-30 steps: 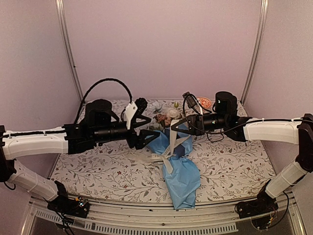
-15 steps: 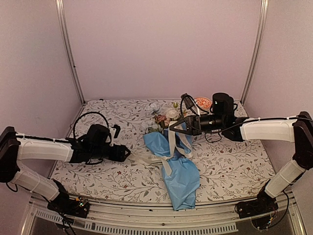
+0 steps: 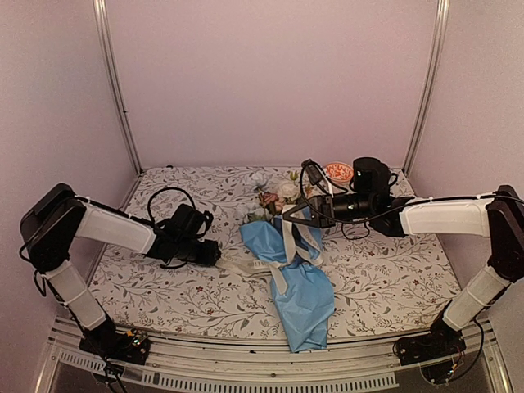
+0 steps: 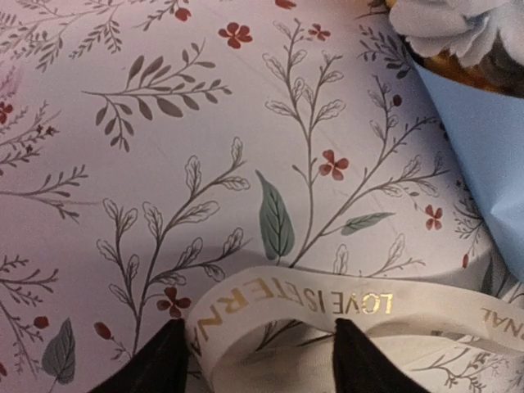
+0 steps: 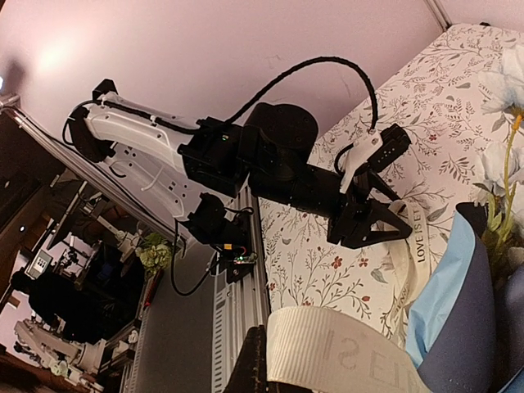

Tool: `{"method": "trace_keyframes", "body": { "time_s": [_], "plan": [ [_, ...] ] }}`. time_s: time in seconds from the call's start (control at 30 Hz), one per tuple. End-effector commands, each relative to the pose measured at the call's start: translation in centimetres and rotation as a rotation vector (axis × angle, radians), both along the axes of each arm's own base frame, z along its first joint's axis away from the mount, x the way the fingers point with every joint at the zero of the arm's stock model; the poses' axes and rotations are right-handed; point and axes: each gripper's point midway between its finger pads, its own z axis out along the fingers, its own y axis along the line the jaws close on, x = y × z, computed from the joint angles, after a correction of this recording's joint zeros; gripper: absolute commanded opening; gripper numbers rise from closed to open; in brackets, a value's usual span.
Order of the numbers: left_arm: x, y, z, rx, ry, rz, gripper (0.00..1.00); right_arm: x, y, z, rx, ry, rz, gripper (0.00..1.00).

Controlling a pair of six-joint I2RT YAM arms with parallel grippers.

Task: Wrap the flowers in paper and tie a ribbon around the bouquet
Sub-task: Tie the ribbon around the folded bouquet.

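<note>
The bouquet point(image 3: 303, 295) lies on the tablecloth as a light blue paper point(image 4: 483, 155) cone, with the flowers point(image 3: 274, 195) at its far end. The cream ribbon point(image 3: 246, 264) crosses the cone and trails off to the left. My left gripper point(image 3: 218, 252) is low on the cloth at that trailing end. In the left wrist view, its jaws point(image 4: 266, 360) stand apart with a loop of the gold-lettered ribbon point(image 4: 327, 303) between them. My right gripper point(image 3: 286, 223) hovers over the cone's upper part, shut on the ribbon's other end point(image 5: 352, 352), which it holds raised.
A small orange-and-white dish point(image 3: 339, 171) sits at the back right behind the right arm. Metal frame posts point(image 3: 115, 90) stand at both back corners, and a slotted rail point(image 3: 246, 378) runs along the near table edge.
My left arm has dropped from mid-air to the cloth and swung left, then reached the ribbon's trailing end with its jaws narrowing. The right gripper has barely moved and still holds the ribbon.
</note>
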Motion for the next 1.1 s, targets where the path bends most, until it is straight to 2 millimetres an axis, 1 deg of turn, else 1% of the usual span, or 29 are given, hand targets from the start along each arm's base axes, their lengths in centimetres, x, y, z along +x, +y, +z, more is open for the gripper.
{"method": "trace_keyframes", "body": {
  "time_s": [0.0, 0.03, 0.1, 0.13, 0.17, 0.23, 0.3, 0.33, 0.37, 0.4, 0.47, 0.6, 0.67, 0.73, 0.8, 0.87, 0.93, 1.07],
  "plan": [
    [-0.5, -0.3, -1.5, 0.010, 0.047, -0.059, 0.09, 0.3, 0.2, 2.4, 0.033, -0.030, -0.011, 0.00],
    [-0.9, -0.6, -1.6, -0.012, 0.051, -0.080, 0.00, 0.1, 0.1, 3.4, 0.048, -0.041, -0.016, 0.00],
    [-1.1, -0.2, -1.5, -0.032, 0.034, -0.070, 0.00, 0.0, -0.4, 5.4, 0.070, -0.062, -0.040, 0.00],
    [-0.9, 0.6, -1.6, -0.035, 0.030, -0.042, 0.00, 0.1, -0.6, 6.0, 0.065, -0.062, -0.066, 0.00],
    [-0.7, 1.5, -1.6, -0.039, 0.028, -0.012, 0.00, 0.3, -0.9, 6.3, 0.051, -0.057, -0.096, 0.00],
    [-0.2, 3.3, -1.4, -0.044, 0.020, 0.050, 0.00, 0.6, -1.6, 6.0, 0.003, -0.036, -0.148, 0.00],
    [0.4, 5.1, -0.7, -0.067, -0.009, 0.118, 0.00, 0.9, -2.5, 3.8, -0.086, 0.011, -0.206, 0.00],
    [0.3, 6.0, -0.5, -0.086, -0.021, 0.154, 0.00, 1.1, -3.3, 2.6, -0.128, 0.030, -0.245, 0.00],
    [0.4, 6.7, -0.1, -0.111, -0.036, 0.187, 0.00, 1.4, -4.2, 1.7, -0.155, 0.053, -0.283, 0.00],
    [0.4, 7.4, 0.4, -0.139, -0.052, 0.219, 0.00, 1.6, -5.3, 0.1, -0.180, 0.087, -0.313, 0.00],
    [0.2, 8.7, 0.7, -0.177, -0.069, 0.278, 0.00, 1.8, -7.3, -1.8, -0.197, 0.158, -0.366, 0.00],
    [-0.5, 11.2, 0.7, -0.189, -0.085, 0.370, 0.00, 2.5, -10.8, -4.6, -0.223, 0.262, -0.478, 0.00],
    [-0.9, 12.4, 0.6, -0.185, -0.088, 0.415, 0.00, 3.2, -13.0, -6.8, -0.255, 0.321, -0.548, 0.00],
    [-1.3, 13.6, 0.7, -0.202, -0.099, 0.468, 0.00, 3.4, -15.5, -9.5, -0.288, 0.391, -0.615, 0.00],
    [-1.7, 14.2, 1.1, -0.250, -0.123, 0.501, 0.00, 3.3, -17.9, -12.0, -0.313, 0.453, -0.678, 0.00],
    [-2.1, 15.1, 1.4, -0.250, -0.146, 0.536, 0.00, 2.9, -19.9, -14.2, -0.332, 0.508, -0.732, 0.00],
    [-2.6, 16.2, 1.3, -0.217, -0.142, 0.569, 0.00, 2.7, -21.8, -15.6, -0.345, 0.538, -0.787, 0.00],
    [-2.8, 16.5, 1.8, -0.249, -0.158, 0.590, 0.00, 2.0, -24.1, -17.7, -0.370, 0.576, -0.855, 0.00]
  ]
}}
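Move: The ribbon's free tail lies between the left hand's open fingers, about a centimetre to the right of their midpoint. The bouquet's waist is some 17 cm to the left hand's right and 2 cm back. The flower heads lie about 15 cm right and 15 cm ahead of the left hand. The right hand, already gripping the other end, is roughly straight above the waist, 20 cm up; from it the heads lie about 16 cm ahead and 19 cm below. The left fingers shut on the ribbon tail near the table, then drag it about 11 cm left, away from the bouquet, turning some 20 degrees counter-clockwise and rising slightly at the end. The right hand keeps its pinch on the other end, lifts about 4 cm, then sweeps 20 cm right and down to a net 16 cm lower, turning clockwise and tipping its fingers downward. ##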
